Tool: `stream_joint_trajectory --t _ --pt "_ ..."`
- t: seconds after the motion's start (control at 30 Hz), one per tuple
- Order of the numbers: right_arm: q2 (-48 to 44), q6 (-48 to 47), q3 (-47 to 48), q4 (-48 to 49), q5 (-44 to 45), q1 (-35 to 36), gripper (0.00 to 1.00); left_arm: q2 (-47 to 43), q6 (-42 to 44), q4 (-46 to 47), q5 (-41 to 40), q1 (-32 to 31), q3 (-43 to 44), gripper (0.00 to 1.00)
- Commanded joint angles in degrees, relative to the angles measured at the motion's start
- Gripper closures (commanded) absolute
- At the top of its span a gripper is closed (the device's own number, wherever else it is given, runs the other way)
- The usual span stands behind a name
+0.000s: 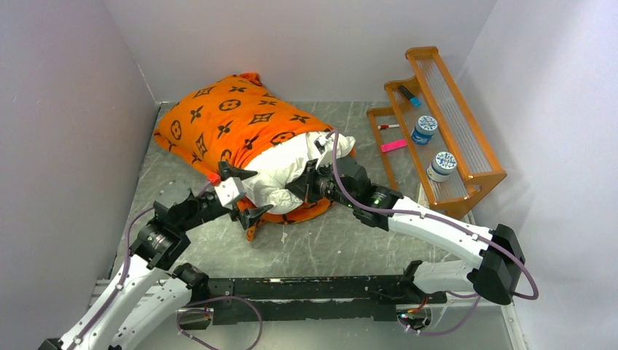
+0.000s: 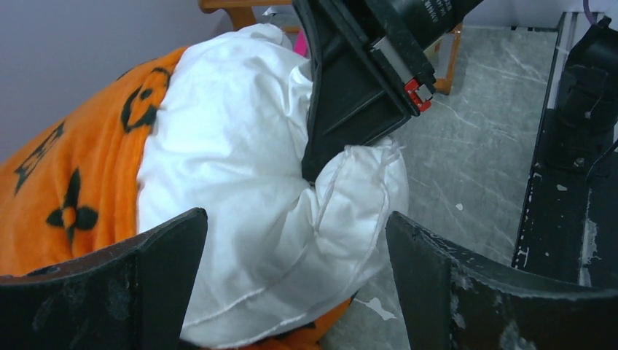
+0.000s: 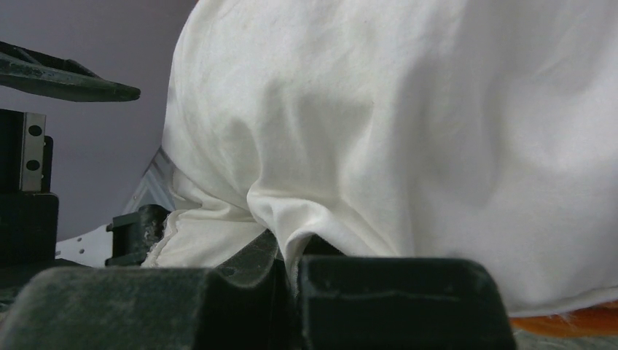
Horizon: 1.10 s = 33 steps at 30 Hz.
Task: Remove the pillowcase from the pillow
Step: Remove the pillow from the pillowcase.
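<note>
The orange pillowcase (image 1: 226,117) with dark motifs lies at the back left and covers the far part of the pillow. The white pillow (image 1: 291,169) sticks out of its open end toward the front right. My right gripper (image 1: 310,180) is shut on a fold of the pillow's white fabric (image 3: 408,131), pinched between its jaws (image 3: 291,270). My left gripper (image 1: 245,192) stands open, one finger on each side of the pillow's exposed end (image 2: 240,182), touching nothing that I can see. In the left wrist view the pillowcase (image 2: 80,197) is bunched to the left.
An orange wooden rack (image 1: 466,171) stands at the right with two white jars (image 1: 424,130), a marker (image 1: 408,95) and a pink item (image 1: 393,146). Grey walls close the left, back and right. A black rail (image 1: 313,288) runs along the near edge.
</note>
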Motion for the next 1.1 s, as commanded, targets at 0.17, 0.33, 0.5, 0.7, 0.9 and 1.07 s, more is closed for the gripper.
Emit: stream_joint_trajectory --t 0.17,0.33,0.5,0.7,0.9,1.07 --pt "-0.1 2.1 4.8 10.4 -1.7 -0.1 1.0 6.4 17.7 1.1 -12.7 -11.9 2.6 0.04" --pt "-0.4 2.2 4.4 10.6 -1.5 -0.1 1.0 9.1 21.9 1.8 -20.5 -18.5 2.6 0.03" --pt "-0.8 3.3 4.3 11.9 -2.2 -0.1 1.0 11.7 23.4 5.2 -32.4 -24.9 -0.1 0.03" --pt "-0.9 5.1 4.7 14.6 -5.6 -0.1 1.0 18.5 24.7 12.0 -48.7 -29.5 -1.8 0.03" --pt "-3.3 4.8 1.2 16.4 -4.0 -0.1 1.0 19.6 23.2 17.4 -54.8 -29.6 -0.5 0.26" --pt "-6.3 3.0 -0.7 14.9 -1.3 -0.1 0.89 20.1 20.7 18.9 -57.3 -29.5 -0.8 0.86"
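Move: The loose white pillow flap hanging below the right gripper lies about 4 cm ahead of the left hand, some 6 cm to its right and 4 cm lower. The mouth of the orange pillowcase crosses the pillow around 12 cm ahead of the left hand, 3 cm to its right and 11 cm lower. For the right hand, already shut on the pillow cloth, that same flap is roughly 4 cm to the left, 3 cm ahead and 2 cm below. The wide-open left hand sweeps about 5 cm to the right while sinking towards the loose white flap, then pushes about 5 cm forward beside the right fingertips, its wrist turning some 30 degrees so the fingers swing counter-clockwise to point more forward and slightly down. As it arrives it rises a little and its fingers close well over halfway around the flap, while the right hand keeps its pinch on the pillow cloth, barely moving until it lifts a centimetre or two at the end. ##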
